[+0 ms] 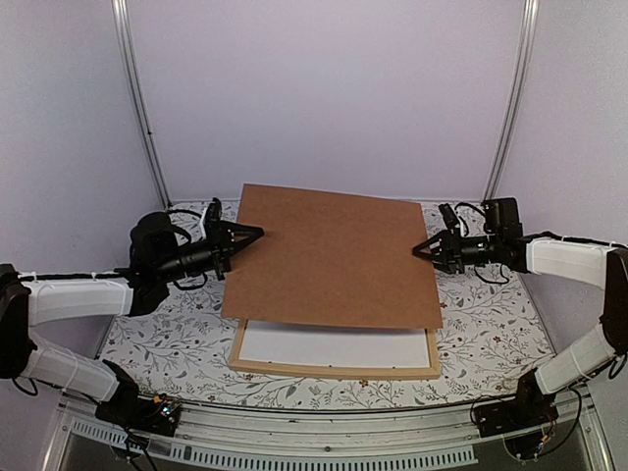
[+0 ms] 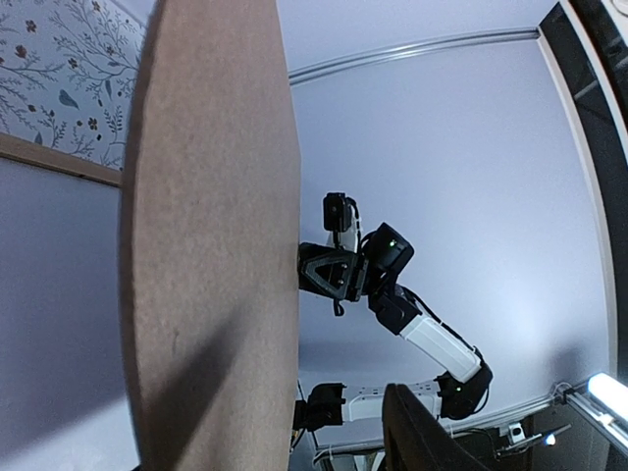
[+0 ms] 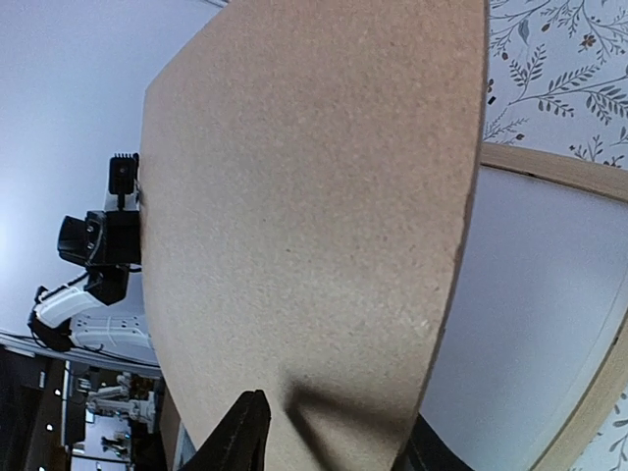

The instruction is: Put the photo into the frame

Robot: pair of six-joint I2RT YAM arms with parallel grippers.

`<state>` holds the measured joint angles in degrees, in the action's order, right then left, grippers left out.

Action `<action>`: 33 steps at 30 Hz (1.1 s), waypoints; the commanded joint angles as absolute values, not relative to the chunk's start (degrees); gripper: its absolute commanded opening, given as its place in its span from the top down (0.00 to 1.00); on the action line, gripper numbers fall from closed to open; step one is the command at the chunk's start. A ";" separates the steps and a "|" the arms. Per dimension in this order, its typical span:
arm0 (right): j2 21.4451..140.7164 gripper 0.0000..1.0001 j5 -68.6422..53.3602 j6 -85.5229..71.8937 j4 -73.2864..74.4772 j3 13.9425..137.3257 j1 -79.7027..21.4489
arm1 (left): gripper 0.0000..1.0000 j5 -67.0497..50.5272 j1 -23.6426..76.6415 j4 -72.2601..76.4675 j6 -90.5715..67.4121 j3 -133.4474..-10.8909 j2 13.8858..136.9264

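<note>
A large plain brown backing board [image 1: 329, 257] hangs tilted over the table, covering the back of the frame [image 1: 334, 370]. This light-wood frame lies flat near the front edge, and a white sheet [image 1: 334, 345] shows inside it. My left gripper [image 1: 257, 234] is shut on the board's left edge, and my right gripper [image 1: 420, 247] is closing on its right edge. In the right wrist view one dark finger [image 3: 235, 437] lies on the board [image 3: 314, 216], the other beneath its edge. In the left wrist view, a single finger [image 2: 417, 437] shows beside the board [image 2: 211, 245]. The photo is out of view.
A floral-patterned cloth [image 1: 491, 324] covers the table. Metal uprights [image 1: 137, 98] and pale walls enclose the back and sides. A rail [image 1: 324, 417] runs along the near edge between the arm bases.
</note>
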<state>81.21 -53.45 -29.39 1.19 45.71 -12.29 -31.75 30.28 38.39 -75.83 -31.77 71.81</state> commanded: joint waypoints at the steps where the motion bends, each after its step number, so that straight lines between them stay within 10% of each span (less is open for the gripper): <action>1: 81.51 0.63 -58.15 -31.25 -3.25 45.52 -11.86 | 1.00 -32.37 29.56 46.18 -77.08 -31.05 71.39; 9: 79.92 1.00 -60.85 -31.12 -3.14 45.33 -9.77 | 0.99 -32.27 28.49 45.20 -75.42 -27.48 72.45; 28: 75.43 1.00 -67.62 -35.80 -2.68 47.65 -3.89 | 0.16 -28.35 24.39 20.77 -58.02 -30.44 71.20; 33: 75.56 1.00 -68.37 -37.19 -2.95 47.90 -3.63 | 0.08 -24.70 23.67 12.29 -53.08 -33.22 69.81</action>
<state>77.19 -65.49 -35.40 -0.82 45.76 -3.70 -28.27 24.67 21.21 -59.35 -30.09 71.66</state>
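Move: The brown board is still held by its left edge in the left hand; its middle lies about 17 cm right of that hand, 2 cm back and some 5 cm below. From the right hand, half open at the board's right edge, the middle is roughly 17 cm left, 5 cm back and 2 cm higher. The wooden frame and the white sheet in it are centred under the board, 16 cm right, level and 24 cm below the left hand. The board's right edge is pinched as the right fingers shut on it; the right hand lifts it about 5 cm, first drawing back slightly, then pulling right some 3 cm. Meanwhile the left hand, still gripping, lowers roughly 6 cm, then opens and lets go of the left edge, backing off to the left about 3 cm and a little forward, rolling its left side up. ##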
